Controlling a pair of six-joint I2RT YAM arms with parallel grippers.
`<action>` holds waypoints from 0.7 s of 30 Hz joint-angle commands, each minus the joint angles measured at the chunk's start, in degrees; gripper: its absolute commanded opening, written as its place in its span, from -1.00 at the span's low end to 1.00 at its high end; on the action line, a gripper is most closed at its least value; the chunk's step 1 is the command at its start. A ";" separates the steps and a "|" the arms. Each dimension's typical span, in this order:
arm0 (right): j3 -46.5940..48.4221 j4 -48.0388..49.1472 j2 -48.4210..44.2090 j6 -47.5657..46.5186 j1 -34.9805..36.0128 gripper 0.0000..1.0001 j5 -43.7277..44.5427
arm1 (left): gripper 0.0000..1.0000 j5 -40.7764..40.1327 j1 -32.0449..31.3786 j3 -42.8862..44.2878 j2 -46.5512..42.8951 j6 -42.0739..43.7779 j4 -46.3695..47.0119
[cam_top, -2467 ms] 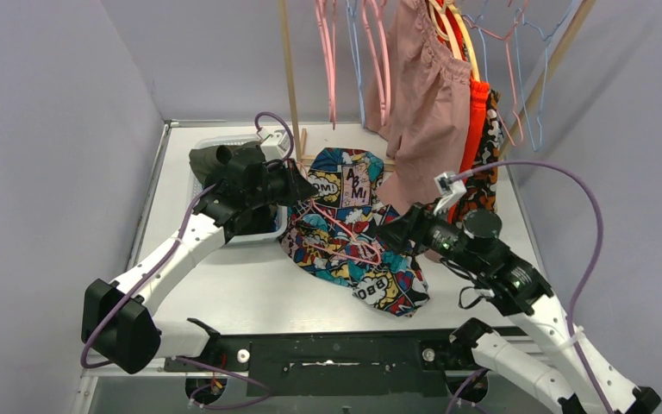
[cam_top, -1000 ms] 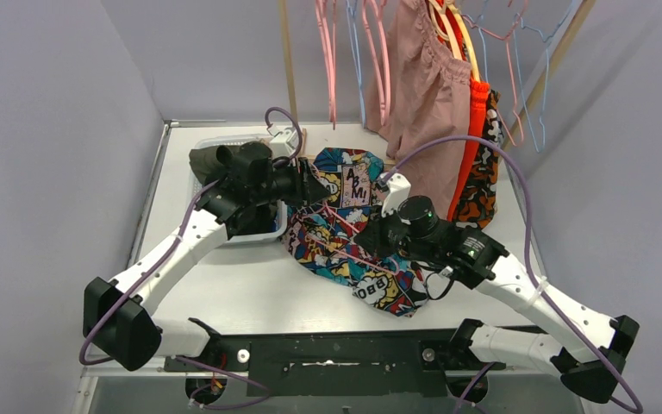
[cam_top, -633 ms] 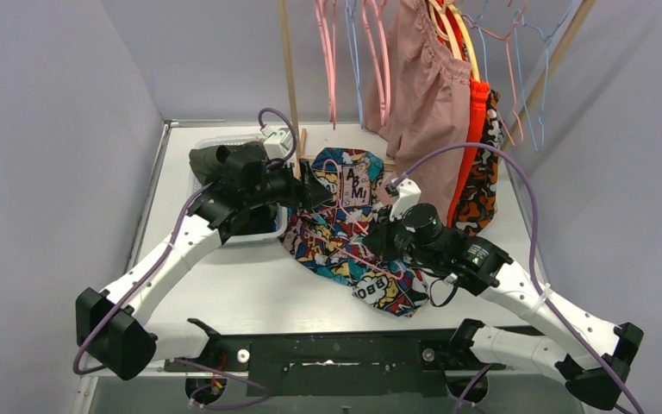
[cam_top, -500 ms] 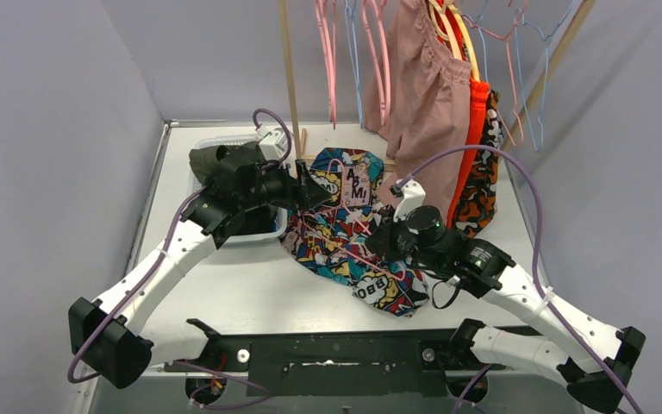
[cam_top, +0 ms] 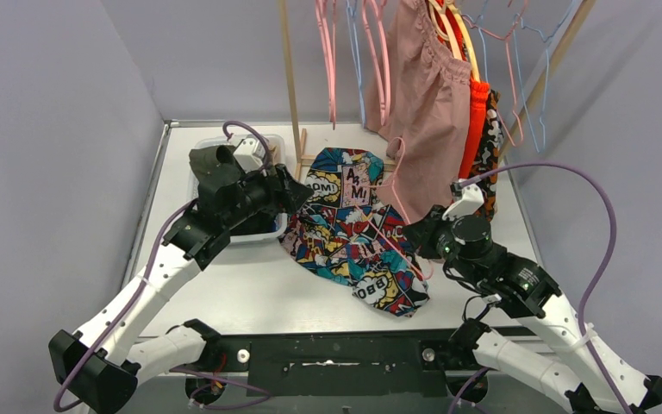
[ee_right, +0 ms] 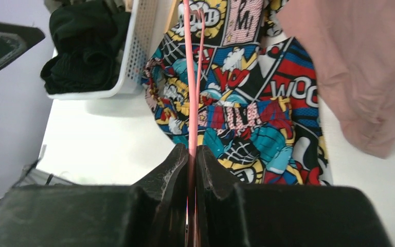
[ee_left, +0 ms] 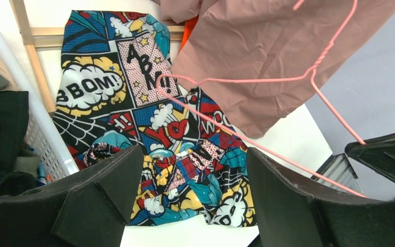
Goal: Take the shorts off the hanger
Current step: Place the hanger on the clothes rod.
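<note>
The multicolour comic-print shorts (cam_top: pixel 345 233) lie spread on the white table, apart from both grippers. A thin pink wire hanger (ee_right: pixel 190 77) is free of them and slants above them, its hook towards the dusty pink shorts (ee_left: pixel 267 51). My right gripper (cam_top: pixel 420 235) is shut on the hanger's wire, which is pinched between its fingertips (ee_right: pixel 177 159). My left gripper (cam_top: pixel 297 194) stands open beside the basket with nothing between its fingers (ee_left: pixel 108 190). In the left wrist view the hanger (ee_left: pixel 236 81) crosses above the comic-print shorts (ee_left: pixel 133 103).
A white basket (cam_top: pixel 263 231) holding dark garments (ee_right: pixel 82 46) stands at the back left under the left arm. On the rack behind, dusty pink shorts (cam_top: pixel 427 112), orange shorts (cam_top: pixel 476 121) and orange-black patterned shorts (cam_top: pixel 485 168) hang beside empty pink hangers (cam_top: pixel 329 60). A wooden post (cam_top: pixel 289 69) rises mid-back.
The left gripper opened and rose a little. The right gripper closed on the pink hanger above the comic-print shorts, which now lie on the table.
</note>
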 commanded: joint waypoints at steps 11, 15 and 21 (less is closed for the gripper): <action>9.06 10.08 4.63 -19.83 -0.17 -1.00 22.40 | 0.51 -2.96 0.14 2.19 0.89 2.96 -2.08; 7.65 20.70 4.08 -29.11 -0.25 -1.00 18.41 | 0.51 -2.45 0.22 1.52 0.51 3.51 -2.47; 11.05 23.99 7.39 -34.70 -0.54 -1.00 20.09 | 0.51 -1.34 0.26 0.91 0.42 3.78 -2.86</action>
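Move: The right gripper holds the freed pink hanger. The rod is out of view; the nearest empty pink hanger hung on it is roughly 20 cm ahead, 4 cm left and some 15 cm above this gripper. A blue hanger hangs about 4 cm left of it, the pink shorts about 8 cm right of it and lower. The patterned shorts lie 4 cm ahead, 5 cm left and 26 cm below. From the left gripper the hung pink hanger is about 10 cm ahead, 11 cm right, 12 cm up. Keep the right fingers shut on the pink hanger and lift it up and forward towards the empty hangers on the rod, about 11 cm in all, edging right at first. Tip the fingers up by nearly 30 degrees and roll the hand's left side down somewhat as you rise, raising the hook end. Let the empty left gripper sink a couple of centimetres, still open. ##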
